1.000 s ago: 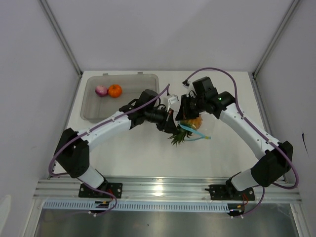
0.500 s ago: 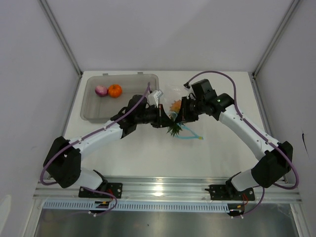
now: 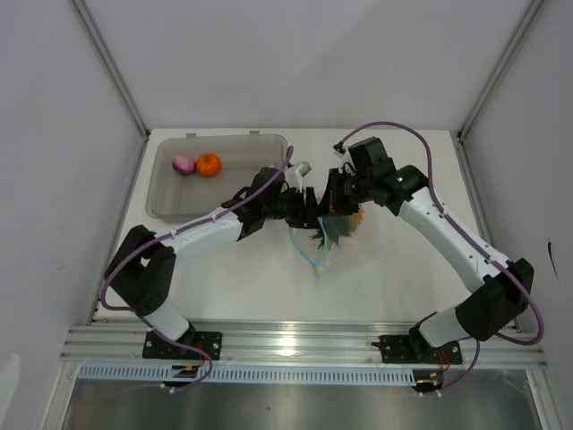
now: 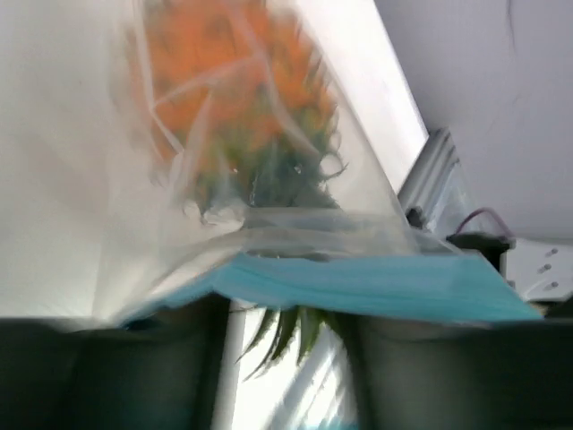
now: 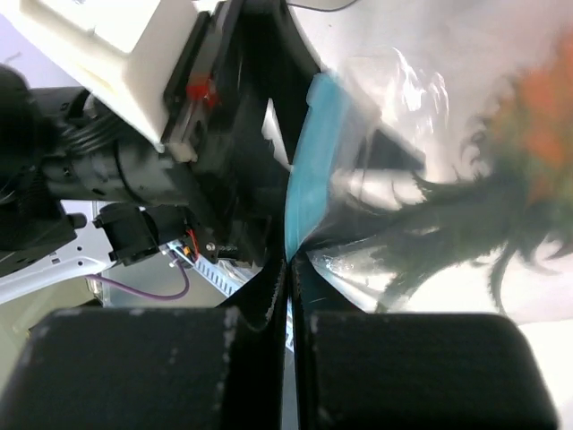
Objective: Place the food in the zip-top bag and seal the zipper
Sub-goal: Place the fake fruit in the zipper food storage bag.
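Observation:
The clear zip-top bag [image 4: 81, 179] hangs between my two grippers over the middle of the table. The pineapple [image 3: 338, 226] is inside it, orange body deep in the bag [image 4: 242, 90] and green leaves at the mouth. The light blue zipper [image 3: 310, 254] droops toward the front and runs across my left fingertips [image 4: 358, 287]. My left gripper [image 3: 309, 204] has its fingers apart at the bag's mouth. My right gripper [image 3: 334, 202] is shut on the bag's edge by the zipper [image 5: 309, 170]. The onion [image 3: 183, 164] and the orange [image 3: 208, 164] lie in the tray. The beige bulb is out of view.
The grey translucent tray [image 3: 260, 145] stands at the back left, close to my left forearm. Grey walls enclose the table on three sides. An aluminium rail runs along the near edge by the arm bases.
My left gripper swung back right and closed in on the right gripper. The bag was pulled up between them, and the blue zipper now hangs toward the front instead of trailing right.

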Controlling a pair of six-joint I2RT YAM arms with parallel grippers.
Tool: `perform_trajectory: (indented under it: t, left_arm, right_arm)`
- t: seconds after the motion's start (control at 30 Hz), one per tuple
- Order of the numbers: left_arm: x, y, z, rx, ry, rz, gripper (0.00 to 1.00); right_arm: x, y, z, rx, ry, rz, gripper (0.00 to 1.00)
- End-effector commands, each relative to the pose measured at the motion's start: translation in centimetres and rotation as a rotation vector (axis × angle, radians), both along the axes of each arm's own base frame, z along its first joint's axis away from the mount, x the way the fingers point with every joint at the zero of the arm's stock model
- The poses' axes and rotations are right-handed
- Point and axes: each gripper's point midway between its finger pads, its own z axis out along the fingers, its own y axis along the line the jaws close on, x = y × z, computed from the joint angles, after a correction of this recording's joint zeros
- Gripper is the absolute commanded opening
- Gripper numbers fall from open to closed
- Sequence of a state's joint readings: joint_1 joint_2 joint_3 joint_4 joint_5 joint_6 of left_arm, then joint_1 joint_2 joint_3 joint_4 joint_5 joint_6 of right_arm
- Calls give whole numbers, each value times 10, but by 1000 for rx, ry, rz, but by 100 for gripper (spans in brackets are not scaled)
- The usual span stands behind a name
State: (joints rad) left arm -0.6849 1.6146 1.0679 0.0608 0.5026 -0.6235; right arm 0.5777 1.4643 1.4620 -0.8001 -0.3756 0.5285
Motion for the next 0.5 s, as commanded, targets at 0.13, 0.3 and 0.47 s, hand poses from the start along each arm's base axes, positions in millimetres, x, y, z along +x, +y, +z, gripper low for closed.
perform_trajectory:
  t: [0.13, 0.3, 0.47]
  left_arm:
    - [-23, 8, 58, -27, -286, -53, 99]
    - [-45, 50, 92, -38, -400, 60, 100]
    - [-67, 80, 125, -124, -484, 124, 100]
  right_arm:
    - [7, -16, 20, 7, -44, -40, 0]
    - [7, -30, 21, 6, -54, -59, 0]
    - [4, -37, 27, 18, -70, -63, 0]
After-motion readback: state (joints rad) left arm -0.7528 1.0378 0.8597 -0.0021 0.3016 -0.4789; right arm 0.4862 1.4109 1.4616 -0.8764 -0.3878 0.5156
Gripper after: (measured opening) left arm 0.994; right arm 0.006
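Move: Just inside the bag's mouth, the left fingers are already parting beside the crown of the pineapple, whose middle is about 9 cm to the right, level fore and aft, and 8 cm lower. The yellow zipper slider hangs roughly 13 cm back, straight in line; the tray's near right corner is some 9 cm left and 3 cm farther out. From the right hand, pinching the blue lip, the pineapple lies around 5 cm right, 1 cm back, 15 cm below. Opening fully, the left fingers leave the pineapple crown and draw out of the bag's mouth, the hand at first almost still, then rising quickly about 11 cm while going some 6 cm left and 6 cm back towards its base, tilting roughly 25 degrees. The right hand keeps its closed pinch on the blue lip and shifts about 3.5 cm to the right. ##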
